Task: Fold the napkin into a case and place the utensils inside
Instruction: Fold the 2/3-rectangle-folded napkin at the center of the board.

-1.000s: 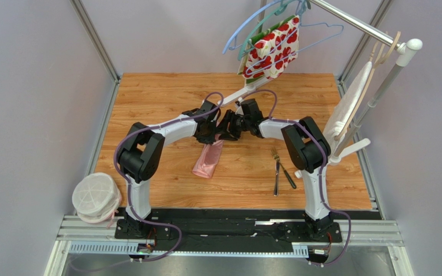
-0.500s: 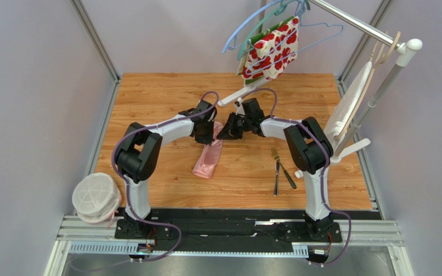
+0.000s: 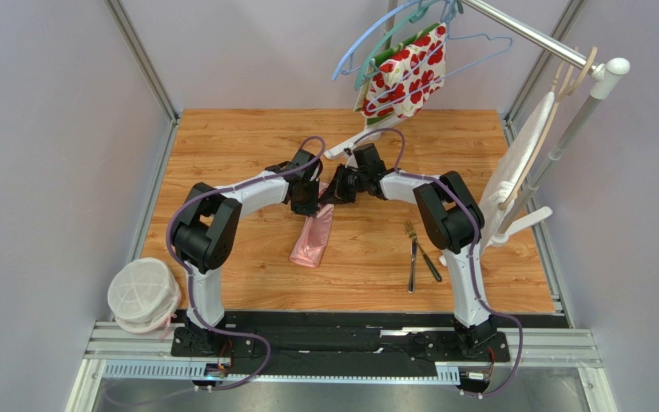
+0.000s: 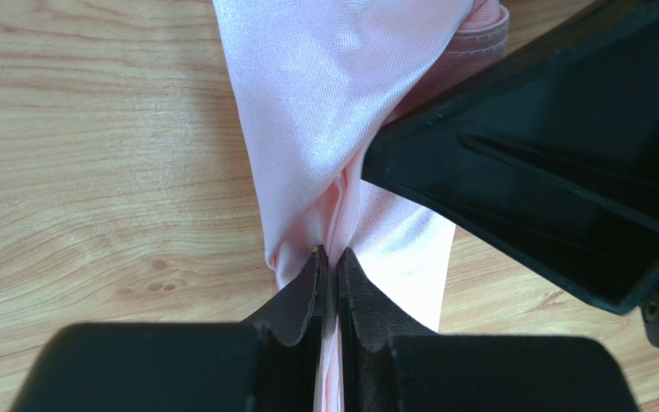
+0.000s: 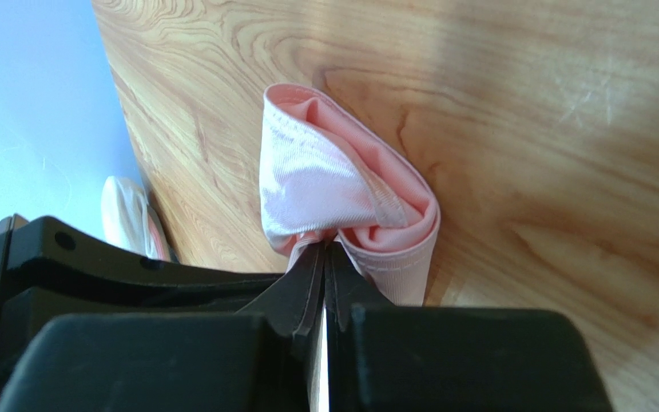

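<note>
The light-pink napkin [image 3: 312, 238] lies as a long narrow strip on the wooden table [image 3: 221, 154], its far end lifted between both arms. My left gripper [image 4: 330, 256] is shut on a pinched fold of the napkin [image 4: 324, 94]. My right gripper [image 5: 324, 249] is shut on the napkin's [image 5: 341, 184] hemmed edge, close beside the left one [image 3: 314, 198]. The fork [image 3: 411, 253] and a darker thin utensil [image 3: 430, 264] lie side by side to the right of the napkin, apart from both grippers.
A red-and-white floral cloth [image 3: 408, 75] hangs on hangers from a rail at the back. A white cloth [image 3: 520, 163] hangs on the rack at the right. A white mesh bowl [image 3: 142, 293] sits off the table's front left corner.
The right gripper closed on the napkin's far end. The left gripper tightened on the cloth and stayed in place.
</note>
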You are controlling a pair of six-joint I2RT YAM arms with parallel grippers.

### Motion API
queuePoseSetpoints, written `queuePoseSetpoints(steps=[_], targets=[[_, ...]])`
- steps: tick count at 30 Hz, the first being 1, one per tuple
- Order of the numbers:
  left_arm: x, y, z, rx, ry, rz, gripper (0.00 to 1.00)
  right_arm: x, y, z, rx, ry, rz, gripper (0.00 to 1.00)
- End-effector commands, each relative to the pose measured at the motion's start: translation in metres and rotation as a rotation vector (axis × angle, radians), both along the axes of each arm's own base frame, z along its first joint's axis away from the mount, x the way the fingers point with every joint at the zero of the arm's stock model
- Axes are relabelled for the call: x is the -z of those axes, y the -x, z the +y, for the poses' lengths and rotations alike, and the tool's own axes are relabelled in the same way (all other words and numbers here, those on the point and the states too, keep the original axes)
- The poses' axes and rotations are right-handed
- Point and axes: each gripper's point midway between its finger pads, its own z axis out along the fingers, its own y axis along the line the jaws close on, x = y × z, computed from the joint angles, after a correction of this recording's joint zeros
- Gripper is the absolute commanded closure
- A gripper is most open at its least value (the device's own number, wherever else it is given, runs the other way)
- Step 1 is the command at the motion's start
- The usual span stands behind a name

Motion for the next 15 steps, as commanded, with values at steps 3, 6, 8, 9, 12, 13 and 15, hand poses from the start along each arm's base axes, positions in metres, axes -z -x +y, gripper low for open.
queuePoseSetpoints(steps=[3,6,8,9,12,13,15], targets=[[-0.012,0.010,-0.003,0.007,0.038,0.016,0.89,-0.001,-0.012,0.009,0.003,-0.002,-0.031,0.97],[-0.014,0.013,-0.005,0.013,0.047,0.018,0.82,0.002,-0.013,0.010,-0.003,-0.007,-0.024,0.97],[-0.021,0.015,-0.004,0.017,0.055,0.004,0.67,0.002,-0.014,0.011,-0.004,-0.009,-0.025,0.97],[-0.026,0.015,-0.003,0.015,0.056,-0.005,0.63,0.001,-0.014,0.012,-0.007,-0.011,-0.026,0.97],[-0.055,0.006,0.001,0.000,0.061,-0.072,0.37,0.001,-0.012,0.013,-0.019,-0.019,-0.020,0.97],[-0.060,0.006,0.005,-0.003,0.047,-0.070,0.37,0.000,-0.013,0.013,-0.021,-0.023,-0.022,0.97],[-0.072,-0.004,0.011,-0.026,0.045,-0.087,0.37,-0.002,-0.011,0.015,-0.038,-0.032,-0.027,0.98]])
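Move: The folded napkin is already pinched by both hands: its middle lies about 3 cm back and 1 cm right of the left fingers, some 2 cm below them. From the right fingers it is about 5 cm back, 2 cm left and 2 cm lower. The fork lies roughly 26 cm to the left hand's right and 9 cm back; the knife is about 24 cm to that hand's right and 13 cm back, both slightly below. The napkin's fold is let go by the left fingers, which stay put at first, then spread wide and lift clear, rising about 2 cm while drawing back some 1.5 cm. Over by the far part, the right fingers keep their shut pinch on the cloth, easing about 1 cm left and slightly down. ##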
